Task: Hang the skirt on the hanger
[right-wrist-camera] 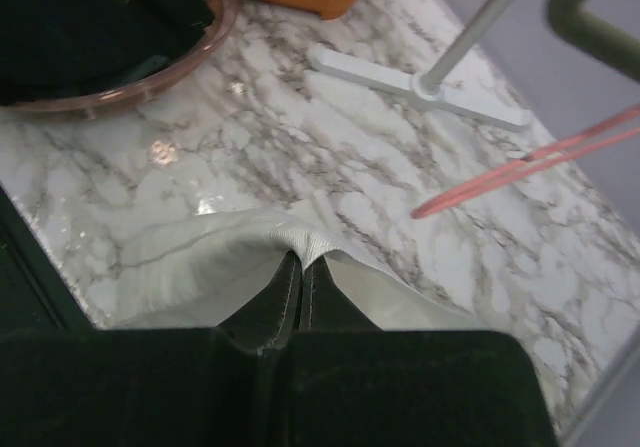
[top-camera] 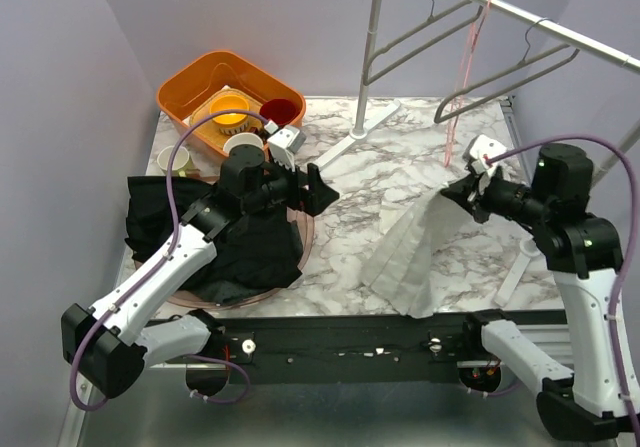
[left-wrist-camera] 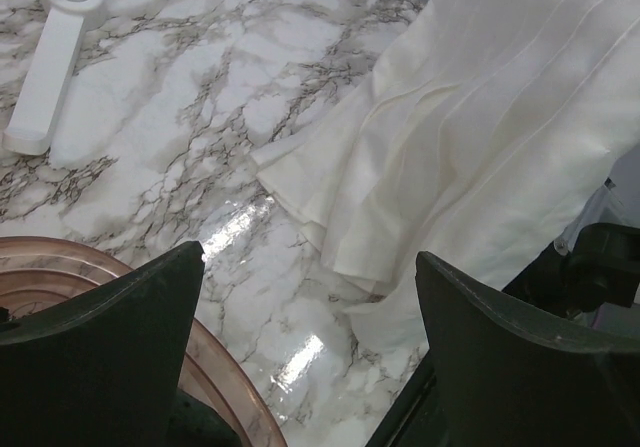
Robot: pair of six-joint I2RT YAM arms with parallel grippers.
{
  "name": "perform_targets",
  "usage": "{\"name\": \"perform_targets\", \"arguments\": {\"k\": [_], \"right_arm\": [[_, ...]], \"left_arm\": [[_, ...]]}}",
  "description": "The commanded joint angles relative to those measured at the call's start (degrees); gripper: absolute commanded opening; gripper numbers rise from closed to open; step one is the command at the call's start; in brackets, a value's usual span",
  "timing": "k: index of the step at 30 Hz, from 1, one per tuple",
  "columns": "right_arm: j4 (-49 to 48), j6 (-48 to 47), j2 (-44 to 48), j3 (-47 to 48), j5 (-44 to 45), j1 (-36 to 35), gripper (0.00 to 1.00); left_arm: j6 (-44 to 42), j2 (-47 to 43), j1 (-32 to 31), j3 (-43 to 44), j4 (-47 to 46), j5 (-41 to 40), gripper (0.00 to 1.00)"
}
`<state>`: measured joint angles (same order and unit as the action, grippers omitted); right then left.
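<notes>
The white pleated skirt (top-camera: 410, 247) hangs over the marble table right of centre, its upper edge lifted. My right gripper (top-camera: 462, 189) is shut on that edge; in the right wrist view the cloth (right-wrist-camera: 230, 257) folds over the closed gripper (right-wrist-camera: 303, 262). Two grey hangers (top-camera: 420, 32) (top-camera: 510, 72) and a thin pink hanger (top-camera: 465, 57) hang from the rail above and behind the skirt. My left gripper (top-camera: 320, 189) hovers open over the table's middle, holding nothing. In the left wrist view the skirt (left-wrist-camera: 480, 137) hangs beyond the left gripper (left-wrist-camera: 310, 257).
A black garment (top-camera: 240, 247) fills a pink bowl (top-camera: 305, 252) under the left arm. An orange basin (top-camera: 185, 92) with cups stands at the back left. The rack's pole (top-camera: 372, 37) and white foot (top-camera: 350, 142) stand at the back centre.
</notes>
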<state>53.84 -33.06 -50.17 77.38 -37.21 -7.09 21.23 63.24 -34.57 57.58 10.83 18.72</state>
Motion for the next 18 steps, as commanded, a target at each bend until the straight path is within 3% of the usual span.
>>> {"name": "perform_targets", "arguments": {"k": [1,3,5,8,9,11,18], "right_arm": [[-2.6,0.6,-3.9,-14.5,0.5,-16.7,0.03],[-6.4,0.3,-5.9,-19.9,-0.8,-22.9,0.06],[-6.0,-1.3,-11.0,-20.6,-1.8,-24.6,0.14],[-4.9,-3.9,-17.7,-20.3,-1.6,-27.5,0.36],[-4.4,-5.4,-18.8,-20.1,-3.1,-27.7,0.48],[-1.5,-6.7,-20.1,-18.5,-4.1,-27.6,0.55],[1.5,-7.2,-4.5,-18.9,4.7,-24.8,0.83]], "left_arm": [[0.0,-2.8,0.3,0.1,-0.9,2.2,0.97],[0.7,-3.1,0.3,-1.2,-1.0,2.3,0.97],[1.5,-3.5,0.3,-2.7,-0.6,2.5,0.97],[2.6,-4.9,0.3,-5.6,-0.9,2.2,0.97],[3.0,-5.1,0.3,-6.2,-0.6,2.1,0.97],[3.3,-5.3,0.3,-7.1,-0.1,2.5,0.97],[-0.3,-2.3,0.3,-5.0,2.6,4.2,0.97]]}}
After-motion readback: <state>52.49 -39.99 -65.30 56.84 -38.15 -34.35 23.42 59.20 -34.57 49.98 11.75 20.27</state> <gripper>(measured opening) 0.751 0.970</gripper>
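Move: The right hand, shut on the skirt's raised edge, has the skirt's lower end on the table about 21 cm below it, 8 cm to its left and 6 cm nearer the base. The pink hanger hangs about 14 cm ahead, 2 cm to the right and 8 cm higher; the right rack foot lies 26 cm to the right, level with the hand fore and aft. From the open left hand, that lower end lies some 22 cm right, 7 cm back and 14 cm down. Swooping down fast by about 20 cm while swinging left and back, the right hand carries the skirt's held edge away from the pink hanger onto the rest of the skirt. It tips downward and turns counter-clockwise, and its fingers open on the way, letting go, before it lifts slightly. The open left hand ends some 4 cm lower and a little back, empty. ##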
